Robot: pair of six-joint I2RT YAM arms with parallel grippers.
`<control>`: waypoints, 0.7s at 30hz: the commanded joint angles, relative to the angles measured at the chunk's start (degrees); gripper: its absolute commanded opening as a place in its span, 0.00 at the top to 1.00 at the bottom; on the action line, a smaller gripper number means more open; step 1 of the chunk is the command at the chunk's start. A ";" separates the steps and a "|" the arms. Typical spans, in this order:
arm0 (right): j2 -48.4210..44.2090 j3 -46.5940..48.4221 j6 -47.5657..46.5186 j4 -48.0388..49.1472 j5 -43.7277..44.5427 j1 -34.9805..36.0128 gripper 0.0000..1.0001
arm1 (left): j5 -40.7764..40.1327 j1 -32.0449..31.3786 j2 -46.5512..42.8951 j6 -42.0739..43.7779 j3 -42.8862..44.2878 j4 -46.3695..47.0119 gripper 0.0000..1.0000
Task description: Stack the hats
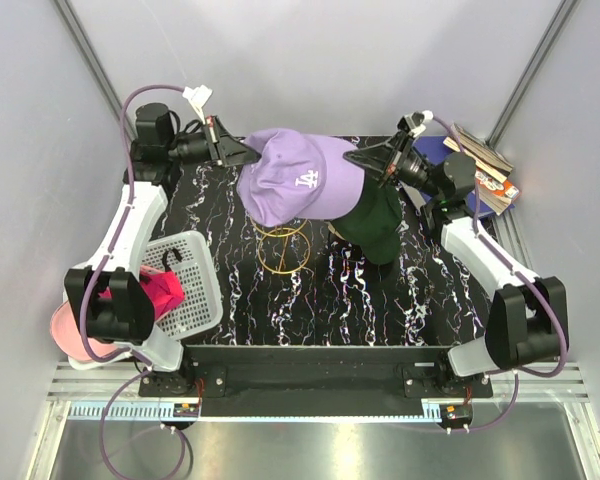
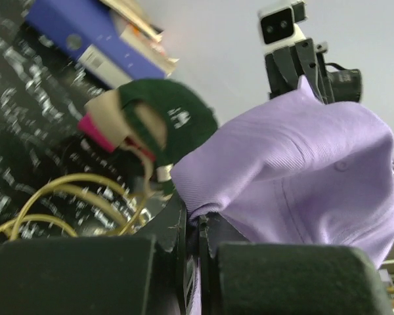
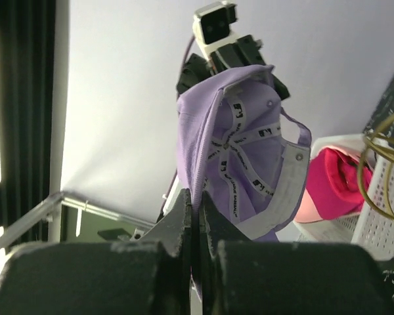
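Observation:
A lavender hat (image 1: 295,180) with a white emblem hangs in the air over the back of the table, stretched between both grippers. My left gripper (image 1: 242,152) is shut on its left edge (image 2: 200,220). My right gripper (image 1: 365,162) is shut on its right edge (image 3: 198,200), with the hat's taped inside (image 3: 243,151) facing the right wrist view. A dark green hat (image 1: 378,225) sits just below and right of it; tan and magenta edges (image 2: 105,118) show under the green one. A magenta hat (image 1: 162,290) lies in the basket, a light pink one (image 1: 68,335) beside it.
A gold wire ring frame (image 1: 285,250) stands on the black marbled table (image 1: 280,310) under the lavender hat. The white mesh basket (image 1: 195,295) sits at the table's left edge. Books (image 1: 485,165) are stacked at the back right corner.

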 commanded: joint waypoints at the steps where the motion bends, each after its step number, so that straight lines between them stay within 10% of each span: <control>1: -5.47 -2.30 -7.53 -12.91 8.23 1.46 1.00 | -3.32 3.83 -2.37 9.73 -0.90 -12.37 1.00; 12: -7.41 -4.59 -12.11 -25.85 19.40 5.24 1.00 | -4.10 7.00 2.02 12.71 -1.35 -16.49 0.96; 14: -7.93 -4.15 -13.87 -29.10 22.04 5.77 1.00 | -6.29 8.05 3.34 13.33 0.41 -18.17 0.57; 18: -8.38 -5.37 -13.79 -31.84 25.65 6.73 1.00 | -12.98 8.76 3.00 15.44 2.87 -22.12 0.17; 21: -8.38 -5.12 -14.14 -34.03 27.32 7.18 1.00 | -16.06 8.84 2.55 15.44 3.31 -22.39 0.11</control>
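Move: The purple hat is stretched between both hands. The gold stand's upper ring lies about 7 cm back of the left hand, 5 cm to its right and some 13 cm below; from the right hand it is 4 cm back, 19 cm to the left and about 17 cm down. The green hat on the black stand sits roughly 24 cm right of that ring and 3 cm nearer the base, with the blue binder about 17 cm ahead and 24 cm right of the right hand, far below. The right fingers keep their pinch on the purple brim as that hand sinks about 9 cm towards the gold stand, easing forward late while it tips down and turns clockwise. The left hand lowers the crown's side alongside, then opens wide, lets go and draws off left and forward, still sinking, some 9 cm down in all. ##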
